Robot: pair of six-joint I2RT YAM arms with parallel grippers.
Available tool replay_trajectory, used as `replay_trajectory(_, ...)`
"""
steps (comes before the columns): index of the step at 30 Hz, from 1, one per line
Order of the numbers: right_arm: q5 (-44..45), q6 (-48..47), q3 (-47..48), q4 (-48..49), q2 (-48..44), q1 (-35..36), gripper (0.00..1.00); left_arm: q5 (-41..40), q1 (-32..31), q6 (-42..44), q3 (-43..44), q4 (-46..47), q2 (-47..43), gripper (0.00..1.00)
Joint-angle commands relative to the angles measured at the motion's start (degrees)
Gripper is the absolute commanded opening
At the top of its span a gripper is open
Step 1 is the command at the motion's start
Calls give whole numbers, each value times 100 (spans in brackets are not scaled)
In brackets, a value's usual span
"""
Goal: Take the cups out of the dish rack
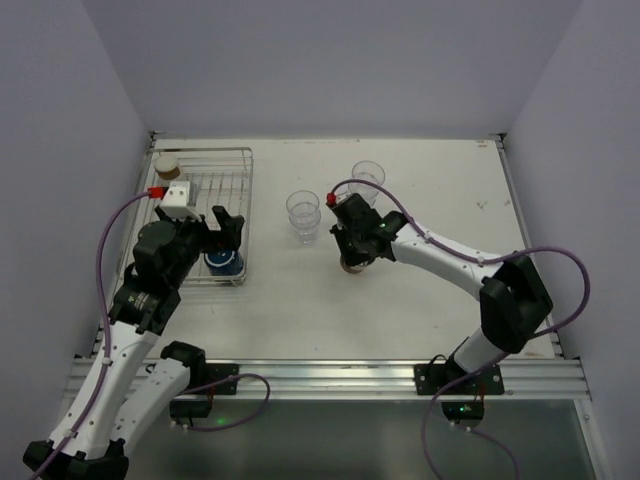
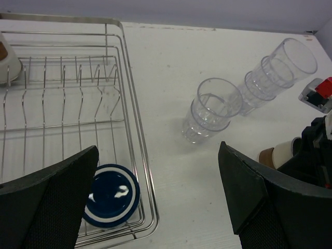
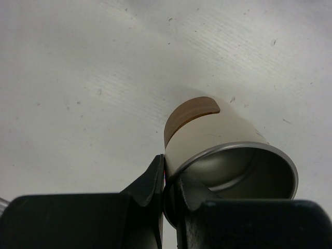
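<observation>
The dish rack point(image 1: 232, 172) is a silver wire grid at the left point(image 2: 132, 111). In its near right corner stands a dark navy cup point(image 1: 224, 263) with a white ring point(image 2: 111, 195). A cream and tan cup point(image 1: 167, 164) sits at the rack's far left corner point(image 2: 7, 63). My left gripper point(image 1: 222, 226) hovers wide open over that near corner point(image 2: 158, 155), holding nothing. Clear ridged tumblers stand on the table: one stack point(image 1: 303, 215) point(image 2: 210, 111) and another point(image 1: 367, 179) point(image 2: 275, 72). My right gripper point(image 1: 351, 256) point(image 3: 170, 179) is shut on the rim of a cream cup with a tan base point(image 3: 218, 137), tilted just above the table.
The white table point(image 1: 440, 190) is bounded by grey walls at the back and sides. A metal rail point(image 1: 330, 378) runs along the near edge by the arm bases. My right arm's forearm point(image 1: 440, 258) stretches across the table's right half.
</observation>
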Motion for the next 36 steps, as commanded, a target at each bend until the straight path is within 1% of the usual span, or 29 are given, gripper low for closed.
replay_trajectory(1, 497, -375, 748, -356, 579, -6, 0, -463, -23, 306, -262, -60, -108, 100)
replay_trajectory(8, 831, -455, 1321, -594, 1565, 2, 0, -524, -14, 350, -245, -112, -2, 100)
replay_trajectory(12, 814, -481, 1436, -603, 1777, 20, 4, -621, -14, 350, -236, -139, 32, 100)
replay_trajectory(14, 805, -481, 1436, -577, 1777, 29, 9, -700, -14, 350, -227, -147, 94, 100)
replay_trajectory(15, 796, -490, 1436, -568, 1734, 29, 20, -744, -14, 341, -201, -156, 120, 100)
replay_trajectory(17, 761, -490, 1427, -498, 1637, 29, 29, -858, -6, 323, -122, -165, 225, 100)
replay_trajectory(18, 744, -472, 1418, -489, 1515, 20, 34, -893, -6, 306, -87, -165, 270, 100)
replay_trajectory(20, 621, -446, 1392, -445, 1321, 29, 40, -1008, -6, 262, 62, -174, 428, 100)
replay_trajectory(21, 542, -437, 1305, -393, 1198, 37, 45, -1026, -6, 201, 124, -182, 489, 100)
replay_trajectory(22, 472, -420, 1252, -270, 910, 38, 54, -1043, 3, 157, 203, -200, 542, 100)
replay_trajectory(24, 296, -376, 1068, -147, 584, 46, 62, -1052, 12, 52, 449, -226, 744, 100)
replay_trajectory(25, 252, -358, 997, -33, 234, 55, 67, -1104, 12, 25, 510, -200, 884, 100)
replay_trajectory(27, 129, -288, 708, 108, -154, 73, 70, -1201, 12, -63, 774, -191, 1069, 100)
replay_trajectory(28, 50, -261, 576, 335, -609, 64, 71, -1393, 12, -90, 853, -113, 1287, 100)
replay_trajectory(29, -125, -165, 435, 459, -848, 73, 71, -1543, 21, -107, 1010, -51, 1420, 100)
replay_trajectory(30, -222, -112, 77, 634, -1112, 81, 71, -1683, 56, -142, 1099, -16, 1569, 100)
replay_trajectory(31, -345, -68, -144, 1071, -1636, 73, 71, -1859, 100, -151, 1196, 45, 1893, 100)
replay_trajectory(32, -424, 28, -355, 1302, -1885, 73, 72, -1887, 170, -151, 1379, 89, 2044, 100)
replay_trajectory(33, -712, 81, -749, 1530, -2123, 73, 72, -1870, 414, -186, 1459, 203, 2202, 100)
replay_trajectory(34, -802, 116, -935, 1881, -2316, 81, 72, -1835, 573, -204, 1538, 256, 2491, 100)
replay_trajectory(35, -864, 186, -1094, 2023, -2675, 73, 72, -1773, 766, -230, 1696, 327, 2624, 100)
replay_trajectory(36, -900, 222, -1383, 2173, -2827, 73, 72, -1599, 1168, -300, 1776, 449, 2782, 100)
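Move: The right hand holds the tipped brown-banded cup by its rim. Its spot on the open table is about 5 cm ahead and some 12 cm below; one glass stack stands about 11 cm ahead and 12 cm left of the hand, another some 17 cm straight ahead. The open left hand's next cup, brown and white, sits in the rack's far left corner, roughly 27 cm ahead, 25 cm left and 22 cm below; the blue cup lies 1 cm ahead, 6 cm left and 23 cm below. The right hand brings the held cup forward about 4 cm and down 5 cm, tilting its fingers steeper to set the cup upright on the table, opens to let go of the rim, then rises some 18 cm and draws back about 6 cm, its fingers levelling out. The left hand, fingers still wide open, sinks about 4 cm over the rack with a slight drift left, then speeds forward and left towards the far-corner cup, turning counter-clockwise. ##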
